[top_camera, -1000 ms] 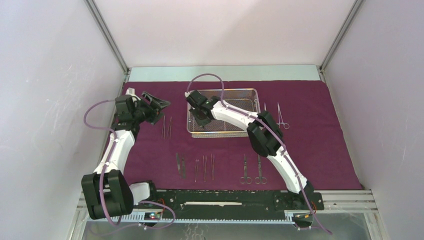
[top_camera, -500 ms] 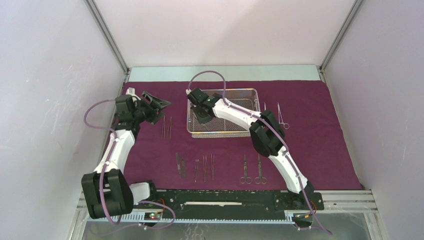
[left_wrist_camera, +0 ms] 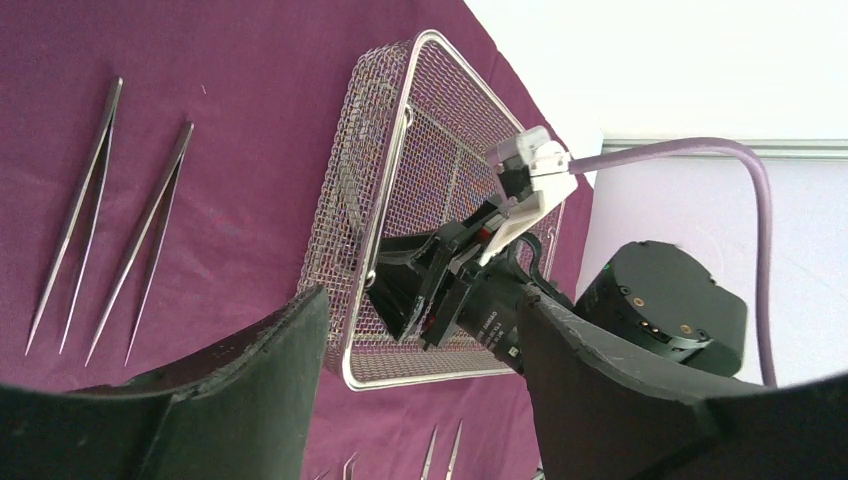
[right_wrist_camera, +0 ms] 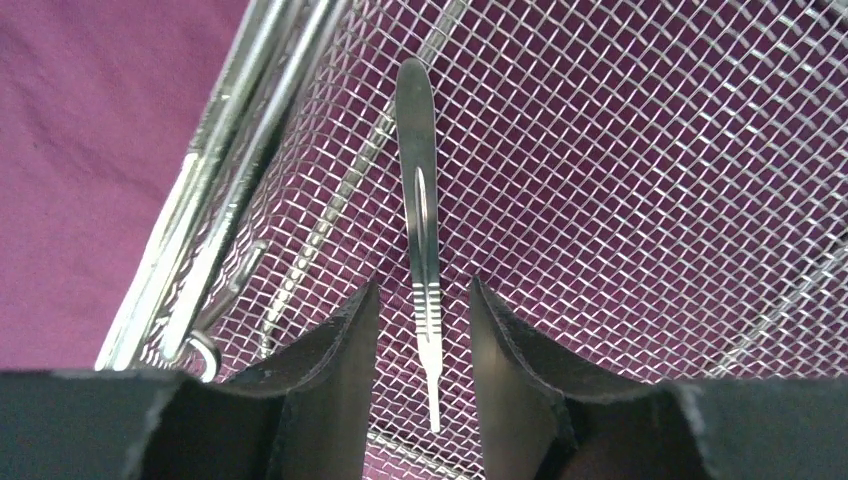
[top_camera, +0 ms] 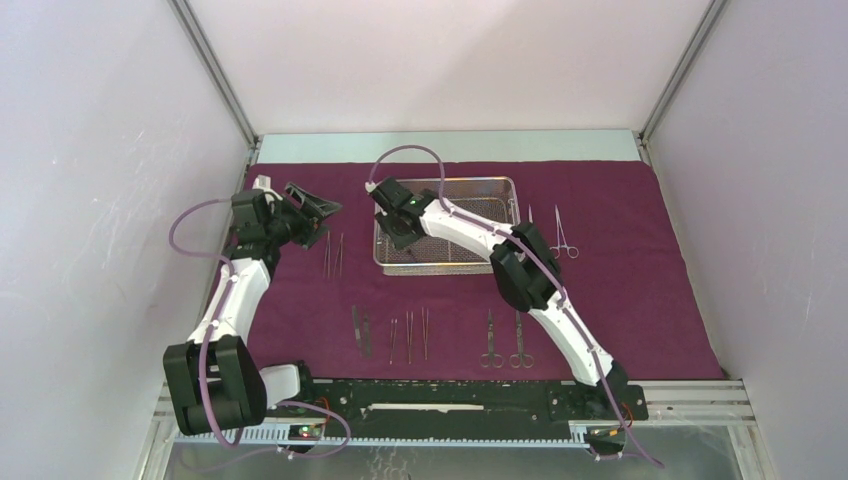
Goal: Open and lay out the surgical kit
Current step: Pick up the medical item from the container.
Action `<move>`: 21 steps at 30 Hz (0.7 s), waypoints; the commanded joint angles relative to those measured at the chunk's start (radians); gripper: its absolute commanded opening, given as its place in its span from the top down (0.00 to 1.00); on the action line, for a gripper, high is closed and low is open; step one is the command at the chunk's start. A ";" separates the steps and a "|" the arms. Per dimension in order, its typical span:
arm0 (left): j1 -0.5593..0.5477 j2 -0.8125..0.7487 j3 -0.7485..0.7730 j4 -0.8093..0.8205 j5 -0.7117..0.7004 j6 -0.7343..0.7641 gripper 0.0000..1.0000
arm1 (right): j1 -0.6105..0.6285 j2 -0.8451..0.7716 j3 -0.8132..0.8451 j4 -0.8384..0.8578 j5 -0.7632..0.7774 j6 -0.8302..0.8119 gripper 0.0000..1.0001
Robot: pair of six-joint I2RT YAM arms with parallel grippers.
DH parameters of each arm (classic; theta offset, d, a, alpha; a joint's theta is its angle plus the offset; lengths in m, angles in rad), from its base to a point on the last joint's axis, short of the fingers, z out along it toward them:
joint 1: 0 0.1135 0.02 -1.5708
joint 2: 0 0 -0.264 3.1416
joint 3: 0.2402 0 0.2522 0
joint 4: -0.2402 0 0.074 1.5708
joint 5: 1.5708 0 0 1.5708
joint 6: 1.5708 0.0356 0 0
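Note:
The maroon cloth (top_camera: 640,300) lies spread flat, with the wire-mesh tray (top_camera: 480,181) on it at the middle back. My right gripper (top_camera: 400,235) is down in the tray's left end. In the right wrist view it (right_wrist_camera: 423,285) is open, its fingers standing either side of a slim steel scalpel handle (right_wrist_camera: 420,200) that lies flat on the mesh (right_wrist_camera: 650,180) and touches neither finger. My left gripper (top_camera: 325,212) hangs open and empty left of the tray, above two tweezers (top_camera: 333,255). Those tweezers (left_wrist_camera: 110,105) and the tray (left_wrist_camera: 345,200) show in the left wrist view.
A row of instruments lies along the cloth's near part: flat handles (top_camera: 360,330), tweezers (top_camera: 408,335) and two ring-handled scissors (top_camera: 505,342). A clamp (top_camera: 565,235) lies right of the tray. Enclosure walls stand close on both sides.
My right gripper has gone from shut to open, and its wrist has shifted slightly toward the tray's left end. The left arm has not moved.

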 commanded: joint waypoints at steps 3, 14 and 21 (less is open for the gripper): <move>0.008 -0.001 -0.024 0.032 0.028 0.023 0.27 | 0.000 0.085 0.077 -0.007 0.029 -0.047 0.68; 0.007 0.002 -0.021 0.033 0.032 0.021 0.27 | -0.021 0.018 0.020 -0.004 0.046 -0.013 0.93; 0.007 -0.002 -0.022 0.032 0.033 0.022 0.27 | -0.031 -0.064 0.025 -0.006 0.042 -0.009 0.93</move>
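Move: The medical item, a slim steel scalpel handle, lies on the basket floor beneath and between the right fingertips, its middle some 2 cm ahead, 2 cm left and 1 cm below. The basket's near-left corner stands about 5 cm back and 6 cm left of that hand, its rim some 3 cm higher; a pair of tweezers lies roughly 15 cm left and 1 cm back, 3 cm lower. From the left hand the medical item is about 5 cm ahead, 14 cm right and 16 cm down. Already down in the basket with its fingers about half open astride the medical item, the right hand slides roughly 1.5 cm forward and to the left along the steel handle, staying low and holding its steep downward tilt. While it slides, the fingers close until both tips pinch the ribbed part near the handle's middle, then keep squeezing there while the hand all but stands still. ##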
